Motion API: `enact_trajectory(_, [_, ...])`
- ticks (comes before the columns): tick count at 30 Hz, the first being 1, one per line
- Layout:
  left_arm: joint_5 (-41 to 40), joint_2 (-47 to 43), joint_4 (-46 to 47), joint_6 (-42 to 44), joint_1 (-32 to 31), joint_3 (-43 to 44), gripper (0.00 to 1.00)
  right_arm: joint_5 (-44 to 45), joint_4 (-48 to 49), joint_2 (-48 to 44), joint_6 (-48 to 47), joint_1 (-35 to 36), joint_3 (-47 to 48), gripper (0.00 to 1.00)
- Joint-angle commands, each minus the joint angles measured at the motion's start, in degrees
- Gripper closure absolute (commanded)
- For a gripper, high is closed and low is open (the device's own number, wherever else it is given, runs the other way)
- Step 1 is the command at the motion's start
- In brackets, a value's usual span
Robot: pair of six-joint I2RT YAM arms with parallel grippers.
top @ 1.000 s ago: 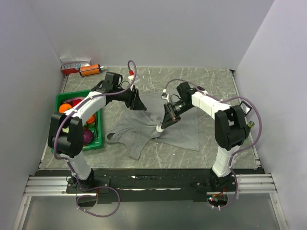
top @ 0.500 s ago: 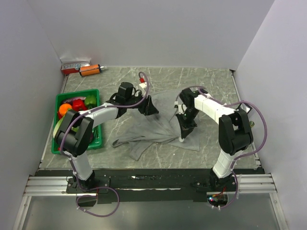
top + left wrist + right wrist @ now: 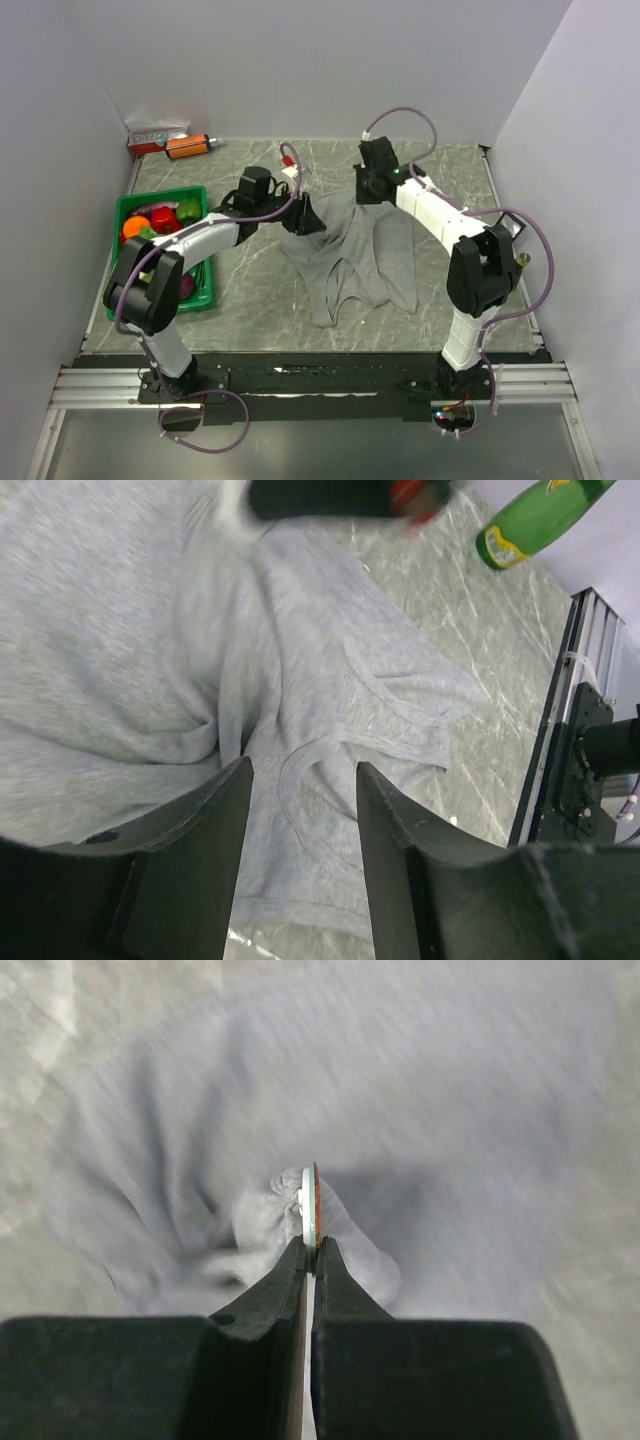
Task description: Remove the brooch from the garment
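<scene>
The grey garment (image 3: 360, 262) hangs and trails in a long rumpled strip from the far middle of the table toward the front. My right gripper (image 3: 311, 1246) is shut on the brooch (image 3: 312, 1198), a thin whitish disc seen edge-on, with a knot of grey fabric (image 3: 262, 1222) bunched against it. In the top view that gripper (image 3: 370, 195) sits at the garment's upper end; the brooch is too small to see there. My left gripper (image 3: 300, 782) stands part open well above the garment (image 3: 120, 650), nothing between its fingers; from above it (image 3: 305, 216) is at the cloth's left edge.
A green crate (image 3: 200, 192) holding fruit and vegetables stands at the left. An orange object (image 3: 188, 146) and a red-and-white box (image 3: 155, 137) lie at the back left corner. A green bottle (image 3: 540, 515) shows in the left wrist view. Walls enclose three sides.
My right gripper has swung from mid-table to the far side, pulling the garment up and stretching it lengthwise. My left gripper has shifted right to the cloth's left edge.
</scene>
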Motion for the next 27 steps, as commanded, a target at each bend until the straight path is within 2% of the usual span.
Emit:
enact_trajectory(1, [-0.78, -5.81, -5.29, 2.25, 2.13, 3.65, 0.48, -2.97, 28.14, -2.48, 3.06, 0.64, -7.51, 1.00])
enact_trajectory(3, [-1.22, -6.78, -6.18, 2.51, 3.97, 3.65, 0.48, -1.74, 34.11, -3.80, 0.79, 2.30, -10.24, 1.00])
enact_trajectory(4, [-1.66, -6.87, -7.06, 2.69, 4.50, 3.56, 0.48, -4.26, 36.93, -4.07, -0.71, 2.66, -10.42, 1.00])
enact_trajectory(6, [-1.84, -6.70, -7.94, 3.30, 5.91, 4.35, 0.48, -5.52, 36.52, -4.16, -6.07, 3.71, -8.23, 1.00])
enact_trajectory(7, [-1.75, -6.69, -9.51, 3.40, 6.44, 4.79, 0.48, -9.61, 35.91, -4.50, -7.65, 3.81, -7.44, 1.00])
enact_trajectory(9, [-1.66, -6.34, -10.05, 4.71, 6.70, 6.10, 0.47, -11.75, 31.35, -5.56, -17.03, 3.89, -4.28, 1.00])
enact_trajectory(10, [-2.27, -6.08, -10.40, 5.24, 6.79, 6.55, 0.48, -8.80, 25.59, -5.74, -23.94, 4.94, -0.79, 1.00])
enact_trajectory(13, [-1.84, -5.11, -10.84, 5.59, 7.32, 8.39, 0.47, 4.63, 17.64, -4.86, -35.21, 7.22, 7.29, 1.00])
enact_trajectory(14, [-1.66, -4.68, -10.76, 5.59, 7.41, 8.74, 0.47, 12.94, 14.14, -3.82, -37.18, 7.41, 9.25, 1.00])
enact_trajectory(18, [-1.57, -3.79, -10.58, 4.98, 7.67, 10.24, 0.47, 23.65, 11.03, -1.79, -47.02, 8.46, 15.58, 1.00])
enact_trajectory(19, [-1.49, -3.71, -10.41, 4.72, 7.76, 10.24, 0.47, 25.23, 12.33, -1.87, -52.26, 8.90, 14.98, 1.00])
enact_trajectory(20, [-1.57, -3.62, -10.06, 4.11, 7.76, 10.24, 0.47, 27.51, 19.92, -3.18, -54.84, 10.04, 13.41, 1.00])
enact_trajectory(22, [-1.49, -3.27, -8.57, 2.88, 7.67, 9.89, 0.47, 29.64, 29.01, -5.90, -59.24, 10.83, 5.97, 1.00])
enact_trajectory(25, [0.18, -1.95, -1.37, -0.99, 7.85, 9.62, 0.45, 18.96, 31.94, -13.36, -47.54, 10.40, -1.07, 1.00])
enact_trajectory(26, [0.71, -0.90, 0.47, -3.43, 7.85, 10.15, 0.44, 16.22, 33.08, -16.78, -47.22, 10.66, -3.54, 1.00])
enact_trajectory(27, [0.89, -0.28, 2.49, -4.59, 7.76, 10.85, 0.33, 14.19, 37.44, -18.12, -47.48, 11.01, -6.00, 1.00])
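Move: The right hand already holds the brooch at its fingertips, with the garment still hanging from it; the garment's middle is about 12 cm back, 2 cm to the left and 13 cm below, its loose end trailing farther back. The black frame lies roughly 33 cm to this hand's right, 6 cm back and 12 cm below. From the half-open left hand the brooch is some 7 cm ahead, 9 cm to the right and 1 cm below. Keeping the brooch pinched, the right hand dips slightly while moving forward and left, then sweeps up to about 18 cm above its start, drifting back right and still edging forward, before starting to sink at the end; its fingers tip up from steeply down to nearly level and the garment is dragged along the table towards the far side. The left hand draws away about 5 cm each to the left, up and forward, turning slightly counter-clockwise with its fingers still half open. ##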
